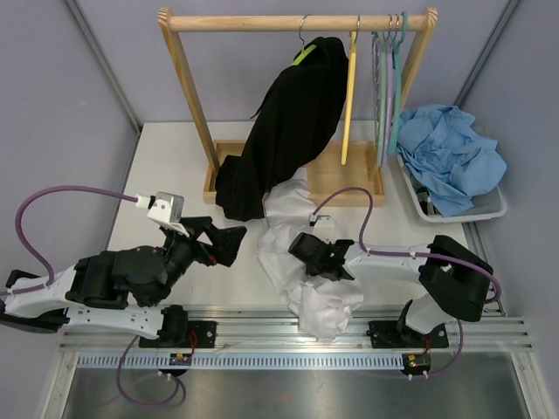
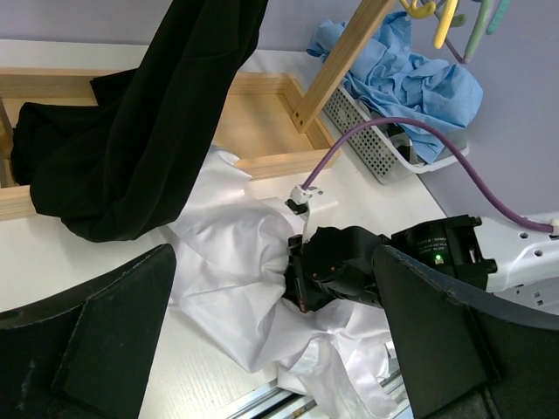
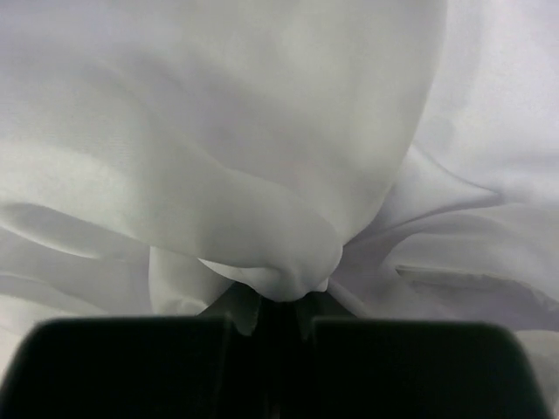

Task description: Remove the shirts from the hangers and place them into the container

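The white shirt (image 1: 281, 216) lies crumpled on the table between the arms, spilling over the front edge. My right gripper (image 1: 297, 249) (image 3: 279, 301) is shut on a fold of this white shirt (image 3: 262, 131). In the left wrist view the same pinch shows at the right gripper (image 2: 297, 284) on the white shirt (image 2: 227, 253). My left gripper (image 1: 229, 237) (image 2: 271, 349) stands open just left of the cloth, holding nothing. The black shirt (image 1: 288, 122) (image 2: 131, 148) hangs from a lime green hanger (image 1: 304, 54) on the rack, its tail resting in the base. The container (image 1: 454, 214) stands at the right.
A wooden rack (image 1: 297, 22) spans the back, with a bare yellow hanger (image 1: 348, 105) and several more hangers (image 1: 386, 87) at its right end. A light blue garment (image 1: 450, 148) (image 2: 410, 78) is heaped in the container (image 2: 367, 131). A purple cable (image 1: 349, 196) arcs over the right arm.
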You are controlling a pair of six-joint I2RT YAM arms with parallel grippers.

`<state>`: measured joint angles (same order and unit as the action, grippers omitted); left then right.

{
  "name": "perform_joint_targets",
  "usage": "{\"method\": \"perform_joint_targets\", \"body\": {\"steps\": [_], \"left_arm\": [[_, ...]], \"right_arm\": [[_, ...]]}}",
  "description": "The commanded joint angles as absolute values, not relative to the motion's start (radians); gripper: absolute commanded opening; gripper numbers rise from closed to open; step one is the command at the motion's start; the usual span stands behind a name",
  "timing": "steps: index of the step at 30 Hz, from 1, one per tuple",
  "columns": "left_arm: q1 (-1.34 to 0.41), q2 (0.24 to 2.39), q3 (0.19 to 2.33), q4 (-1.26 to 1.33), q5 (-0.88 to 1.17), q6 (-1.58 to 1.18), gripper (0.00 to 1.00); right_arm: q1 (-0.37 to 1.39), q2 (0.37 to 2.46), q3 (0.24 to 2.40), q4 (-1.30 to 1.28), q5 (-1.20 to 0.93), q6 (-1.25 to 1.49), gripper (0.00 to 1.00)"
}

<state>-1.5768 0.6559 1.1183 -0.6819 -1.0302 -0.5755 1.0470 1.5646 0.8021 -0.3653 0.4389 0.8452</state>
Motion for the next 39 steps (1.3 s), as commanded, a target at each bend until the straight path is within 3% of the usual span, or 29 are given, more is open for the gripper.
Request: {"method": "perform_joint_targets", "body": {"steps": [1, 10, 16, 22, 28, 30, 32, 39], "left_arm": [[-1.582, 0.655, 1.115, -0.661, -1.058, -0.604, 0.99], [-1.582, 0.672, 1.13, -0.667, -1.049, -0.601, 0.99], [-1.583, 0.698, 1.154, -0.687, -1.039, -0.606, 0.99], [-1.583, 0.713, 1.183, -0.716, -1.032, -0.618, 0.99], [-1.583, 0.733, 1.204, -0.716, -1.017, -0.609, 0.99], [-1.583, 0.738, 1.206, -0.71, -1.015, -0.603, 0.99], [-1.582, 0.744, 1.209, -0.704, -1.011, -0.598, 0.99], [-1.582, 0.73, 1.216, -0.68, -1.006, -0.558, 0.99]], "right_arm": [[1.049, 1.438, 0.756, -0.497, 0.595, 0.969, 0.0], [1.049, 0.939, 0.862, -1.084, 1.02, 1.299, 0.0], [1.046, 0.916, 1.115, -1.63, 1.273, 1.68, 0.0], [0.947, 0.89, 1.268, -1.597, 1.374, 1.498, 0.0], [0.786, 0.905, 1.344, -1.13, 1.385, 0.831, 0.0], [0.697, 0.881, 1.321, -0.817, 1.26, 0.503, 0.0], [0.519, 0.854, 1.293, -0.628, 1.102, 0.343, 0.0], [-0.039, 1.116, 1.479, -0.612, 0.694, 0.362, 0.0]]}}
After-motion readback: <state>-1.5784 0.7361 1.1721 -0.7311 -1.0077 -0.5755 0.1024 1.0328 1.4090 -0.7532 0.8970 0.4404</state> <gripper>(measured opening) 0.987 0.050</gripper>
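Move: The right hand already has the white shirt bunched in its shut fingers, down near the table. The container it goes to lies roughly 27 cm ahead and 35 cm to its right, about 6 cm higher. The rack's wooden tray is about 26 cm ahead and 3 cm left, its right post some 19 cm right of the hand and 26 cm ahead. From the high, empty left hand, the container is about 33 cm ahead, 47 cm right and 29 cm lower. Keeping its shut grip on the white shirt, the right hand sweeps up and to the right in one quick, long diagonal, some 35 cm each way, carrying the shirt off the table towards and above the container and adding a forward reach of about 7 cm only near the end. On the way the wrist tips the fingers up by some 40 degrees from their steep downward slant and swings them clockwise, so that they finish pointing outward rather than down. ##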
